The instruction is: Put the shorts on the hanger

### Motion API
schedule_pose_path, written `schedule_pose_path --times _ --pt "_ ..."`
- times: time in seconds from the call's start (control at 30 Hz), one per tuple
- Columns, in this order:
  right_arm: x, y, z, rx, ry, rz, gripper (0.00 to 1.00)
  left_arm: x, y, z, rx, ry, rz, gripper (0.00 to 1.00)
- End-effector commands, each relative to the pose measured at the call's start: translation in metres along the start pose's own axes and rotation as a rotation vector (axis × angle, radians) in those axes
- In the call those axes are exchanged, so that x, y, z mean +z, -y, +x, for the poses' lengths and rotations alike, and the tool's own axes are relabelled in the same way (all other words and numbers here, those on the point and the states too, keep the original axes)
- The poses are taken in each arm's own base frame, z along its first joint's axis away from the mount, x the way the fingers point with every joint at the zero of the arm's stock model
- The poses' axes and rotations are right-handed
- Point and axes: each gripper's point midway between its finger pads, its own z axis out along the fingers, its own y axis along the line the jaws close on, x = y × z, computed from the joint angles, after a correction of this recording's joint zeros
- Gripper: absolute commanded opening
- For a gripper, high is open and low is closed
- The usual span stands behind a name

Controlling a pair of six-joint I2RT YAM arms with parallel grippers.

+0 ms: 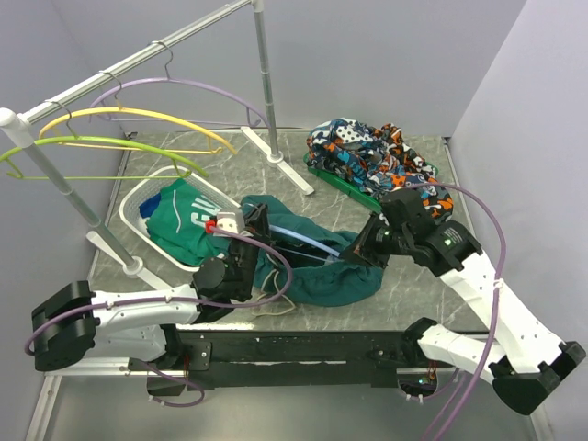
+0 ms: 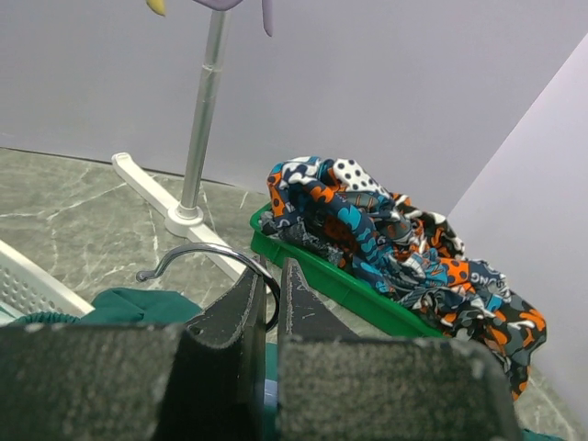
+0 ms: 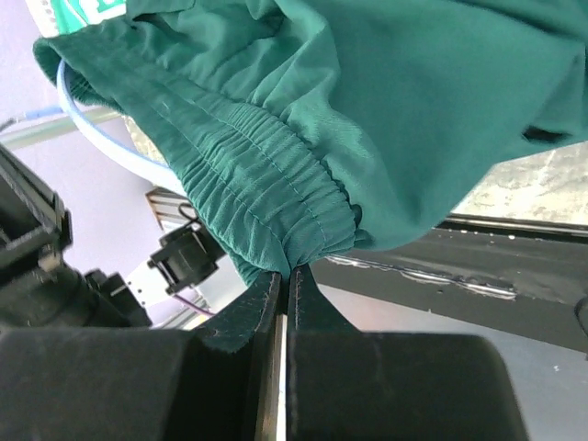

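The dark teal shorts (image 1: pixel 322 276) lie bunched on the table between the two arms. My right gripper (image 1: pixel 367 246) is shut on their elastic waistband (image 3: pixel 276 202), pinched at the fingertips of that gripper (image 3: pixel 285 274). The light-blue hanger (image 1: pixel 308 244) runs partly under the shorts' fabric, and its curved arm (image 3: pixel 96 133) shows beside the waistband. My left gripper (image 1: pixel 253 225) is shut on the hanger near its neck. The metal hook (image 2: pixel 197 253) curves out to the left from between the tips of the left gripper (image 2: pixel 273 276). A pale drawstring (image 1: pixel 276 303) trails toward the near edge.
A white basket (image 1: pixel 138 197) at the left holds a green garment with white lettering (image 1: pixel 184 220). A green tray (image 1: pixel 344 188) of orange-blue patterned clothes (image 1: pixel 372 152) sits at the back right. A rack pole (image 1: pixel 265 83) and its foot stand behind, with purple (image 1: pixel 184 87), yellow (image 1: pixel 138 118) and green (image 1: pixel 101 147) hangers.
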Motion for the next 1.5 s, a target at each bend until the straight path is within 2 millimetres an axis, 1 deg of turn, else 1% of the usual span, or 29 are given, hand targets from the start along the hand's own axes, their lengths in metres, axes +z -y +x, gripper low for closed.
schedule_pose_path --times 0.0,0.03,0.07,0.1,0.17,0.23,0.27,0.37,0.5,0.53,0.57,0.6,0.63,0.67,0.7,0.73,0.77,0.8,0.83,0.9,0.97,1.0,1.03,1.1,1.17,1.2,1.4,1.43,1.47 --pt "-0.005 -0.043 -0.018 0.032 0.045 -0.141 0.0 -0.001 0.01 -0.017 0.02 0.0 -0.011 0.01" --pt "-0.007 -0.051 -0.021 0.026 0.052 -0.16 0.0 -0.001 0.014 -0.025 0.006 0.006 -0.01 0.01" --pt "-0.008 -0.052 -0.025 0.014 0.067 -0.151 0.0 -0.002 0.017 -0.03 0.001 0.007 -0.005 0.01" --pt "-0.014 -0.058 -0.029 0.006 0.085 -0.16 0.0 -0.004 0.023 -0.032 0.018 -0.006 0.007 0.01" --pt "-0.016 -0.06 -0.031 0.003 0.092 -0.149 0.0 -0.004 0.033 -0.048 -0.002 -0.005 0.035 0.01" --pt "-0.023 -0.07 -0.035 0.0 0.105 -0.179 0.0 -0.004 0.042 -0.055 -0.004 -0.022 0.062 0.01" --pt "-0.027 -0.073 -0.036 0.002 0.112 -0.188 0.0 -0.005 0.045 -0.063 -0.049 -0.018 0.072 0.01" --pt "-0.039 -0.083 -0.04 -0.004 0.135 -0.22 0.0 -0.006 0.048 -0.075 -0.074 -0.033 0.077 0.01" --pt "-0.052 -0.092 -0.043 -0.033 0.161 -0.264 0.0 -0.006 0.062 -0.087 -0.096 -0.07 0.125 0.01" --pt "-0.054 -0.094 -0.042 -0.05 0.16 -0.273 0.01 -0.004 0.067 -0.097 -0.105 -0.071 0.131 0.01" --pt "-0.057 -0.097 -0.042 -0.097 0.161 -0.291 0.04 -0.005 0.07 -0.093 -0.076 -0.098 0.139 0.01" --pt "-0.061 -0.101 -0.04 -0.129 0.161 -0.315 0.13 -0.004 0.074 -0.095 -0.084 -0.11 0.15 0.01" --pt "-0.066 -0.106 -0.04 -0.165 0.173 -0.344 0.2 -0.003 0.081 -0.106 -0.101 -0.107 0.172 0.01" --pt "-0.072 -0.11 -0.037 -0.252 0.176 -0.38 0.28 -0.004 0.084 -0.101 -0.068 -0.138 0.184 0.01" --pt "-0.076 -0.112 -0.037 -0.29 0.189 -0.402 0.49 -0.004 0.086 -0.102 -0.077 -0.152 0.188 0.01" --pt "-0.087 -0.113 -0.037 -0.323 0.222 -0.426 0.57 -0.003 0.093 -0.112 -0.094 -0.153 0.207 0.01" --pt "-0.094 -0.114 -0.039 -0.406 0.258 -0.44 0.63 -0.003 0.095 -0.11 -0.082 -0.169 0.214 0.01" --pt "-0.104 -0.117 -0.038 -0.451 0.283 -0.467 0.86 -0.005 0.095 -0.107 -0.064 -0.188 0.22 0.01" --pt "-0.116 -0.118 -0.038 -0.488 0.317 -0.488 0.89 -0.005 0.099 -0.113 -0.069 -0.197 0.23 0.01" --pt "-0.127 -0.116 -0.041 -0.591 0.381 -0.495 0.9 -0.008 0.101 -0.107 -0.055 -0.241 0.247 0.01" --pt "-0.138 -0.113 -0.038 -0.683 0.44 -0.534 0.9 -0.011 0.103 -0.112 -0.065 -0.255 0.266 0.01" --pt "-0.132 -0.102 -0.029 -0.712 0.427 -0.554 0.9 -0.012 0.102 -0.115 -0.081 -0.259 0.265 0.01" --pt "-0.134 -0.104 -0.028 -0.743 0.46 -0.594 0.91 -0.014 0.099 -0.112 -0.054 -0.283 0.261 0.01" --pt "-0.122 -0.09 -0.015 -0.816 0.438 -0.62 0.92 -0.016 0.096 -0.113 -0.041 -0.301 0.257 0.01" --pt "-0.115 -0.082 -0.01 -0.866 0.426 -0.61 0.91 -0.018 0.096 -0.11 -0.019 -0.324 0.264 0.01" --pt "-0.111 -0.079 -0.003 -0.893 0.392 -0.617 0.9 -0.017 0.096 -0.109 -0.018 -0.326 0.264 0.01" --pt "-0.1 -0.067 0.013 -0.956 0.349 -0.55 0.88 -0.007 0.101 -0.087 -0.024 -0.351 0.271 0.01" --pt "-0.097 -0.066 0.027 -0.985 0.301 -0.559 0.88 -0.006 0.105 -0.079 -0.018 -0.368 0.288 0.01" --pt "-0.09 -0.062 0.021 -0.979 0.321 -0.507 0.88 -0.001 0.104 -0.077 -0.022 -0.366 0.282 0.01"
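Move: The left hand still grips the blue hanger's hook; the shorts' middle lies about 4 cm back, 10 cm right and 20 cm below this hand. The right hand already pinches the waistband, with the hanger's right end some 5 cm to its left, 1 cm ahead and about level. The patterned clothes pile is roughly 24 cm ahead, 8 cm right and 15 cm below the right hand; the white basket is about 5 cm ahead, 18 cm left and 22 cm below the left hand. Upward together: the left hand lifts the hanger by its hook about 11 cm, easing back and right, then sinks slightly while turning some 20 degrees clockwise and tipping down. The right hand raises the pinched waistband alongside, nudging forward and left, then opens wide and lets go, rising clear before backing and sinking a little, fingers swinging up and round counter-clockwise. ##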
